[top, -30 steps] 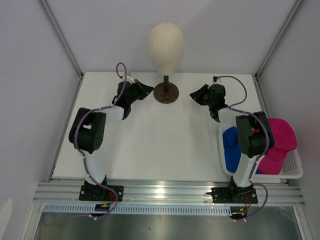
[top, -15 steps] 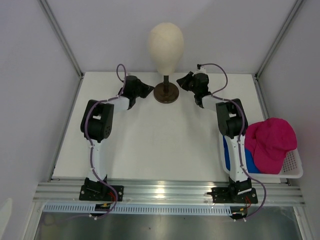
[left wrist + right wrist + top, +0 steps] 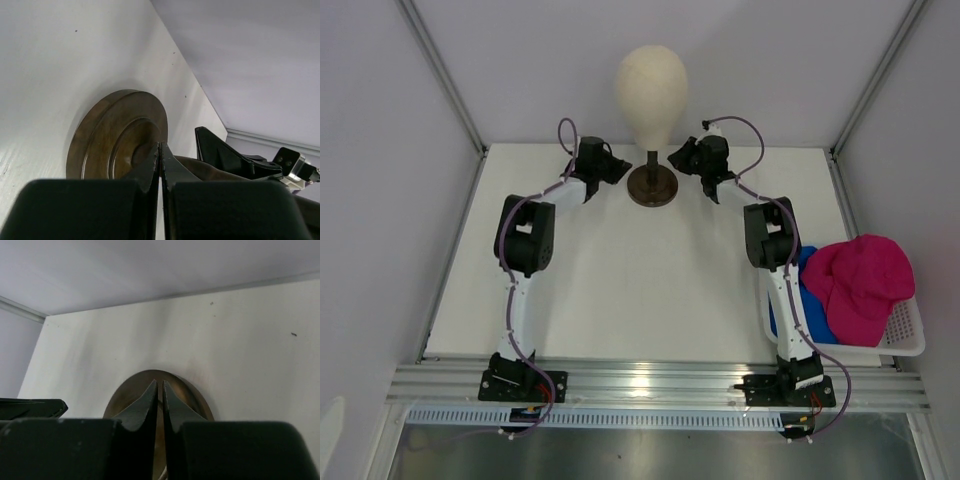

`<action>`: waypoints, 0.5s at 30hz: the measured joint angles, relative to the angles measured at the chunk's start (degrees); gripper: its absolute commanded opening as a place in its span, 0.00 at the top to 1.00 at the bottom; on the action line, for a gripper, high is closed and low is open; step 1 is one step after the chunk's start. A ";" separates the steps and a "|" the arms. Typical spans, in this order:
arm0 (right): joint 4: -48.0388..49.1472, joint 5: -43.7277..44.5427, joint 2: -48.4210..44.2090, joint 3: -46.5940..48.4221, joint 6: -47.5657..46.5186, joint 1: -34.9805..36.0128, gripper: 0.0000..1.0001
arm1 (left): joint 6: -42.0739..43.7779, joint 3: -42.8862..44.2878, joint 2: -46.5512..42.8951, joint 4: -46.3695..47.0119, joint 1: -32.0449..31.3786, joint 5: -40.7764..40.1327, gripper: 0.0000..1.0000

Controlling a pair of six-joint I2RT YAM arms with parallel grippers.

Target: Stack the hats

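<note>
A magenta-pink hat point(image 3: 860, 285) lies on top of a royal blue hat point(image 3: 812, 305) in the white mesh basket point(image 3: 908, 342) at the right table edge. Both arms reach to the far end of the table, well away from the hats. My left gripper point(image 3: 620, 172) point(image 3: 160, 145) is shut and empty, its tips just left of the dark round stand point(image 3: 652, 187) point(image 3: 110, 140). On the stand's right side my right gripper point(image 3: 675, 158) point(image 3: 160, 382) is shut to a thin slit with nothing between its fingers.
The cream mannequin head point(image 3: 652, 85) stands bare on the stand point(image 3: 192, 395) at the back middle, between the two grippers. White walls with metal posts close in the table on the left, right and back.
Both arms have stretched farther toward the stand, and the grippers have closed in on its base from either side. The right arm has swung off the basket, uncovering the pink hat.
</note>
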 measured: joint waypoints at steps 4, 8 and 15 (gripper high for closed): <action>-4.28 1.53 0.44 0.39 -1.29 0.42 0.89 | -1.07 1.70 1.31 -4.87 -0.48 -0.70 0.99; -8.41 2.49 1.01 0.39 -2.21 0.85 0.89 | -2.03 1.70 1.33 -9.22 -0.63 -1.57 0.99; -12.37 2.73 1.07 2.36 -4.20 1.73 0.89 | -2.89 1.70 1.57 -11.96 -0.63 -1.73 0.99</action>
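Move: The head stand's round base is what both hands flank. From the left hand its middle lies about 7 cm to the right, 1 cm back and 9 cm below; from the right hand about 6 cm to the left, 5 cm back and 8 cm below. The stand's stem rises from the base's middle, its mid-height about level with both hands, and the pale head sits on top, some 30 cm above them. Both hands sink together beside the stem, about 4.5 cm, while easing some 2 cm back towards the robot, which brings the left fingers down close by the base's left rim and the right ones down close by its right rim. The left fingers tip about 10 degrees further down, the right ones a little less with a slight roll that lowers the hand's left side, and both grippers stay all but shut, most of the drop coming early before they ease off low; touch on the base can't be made out. ##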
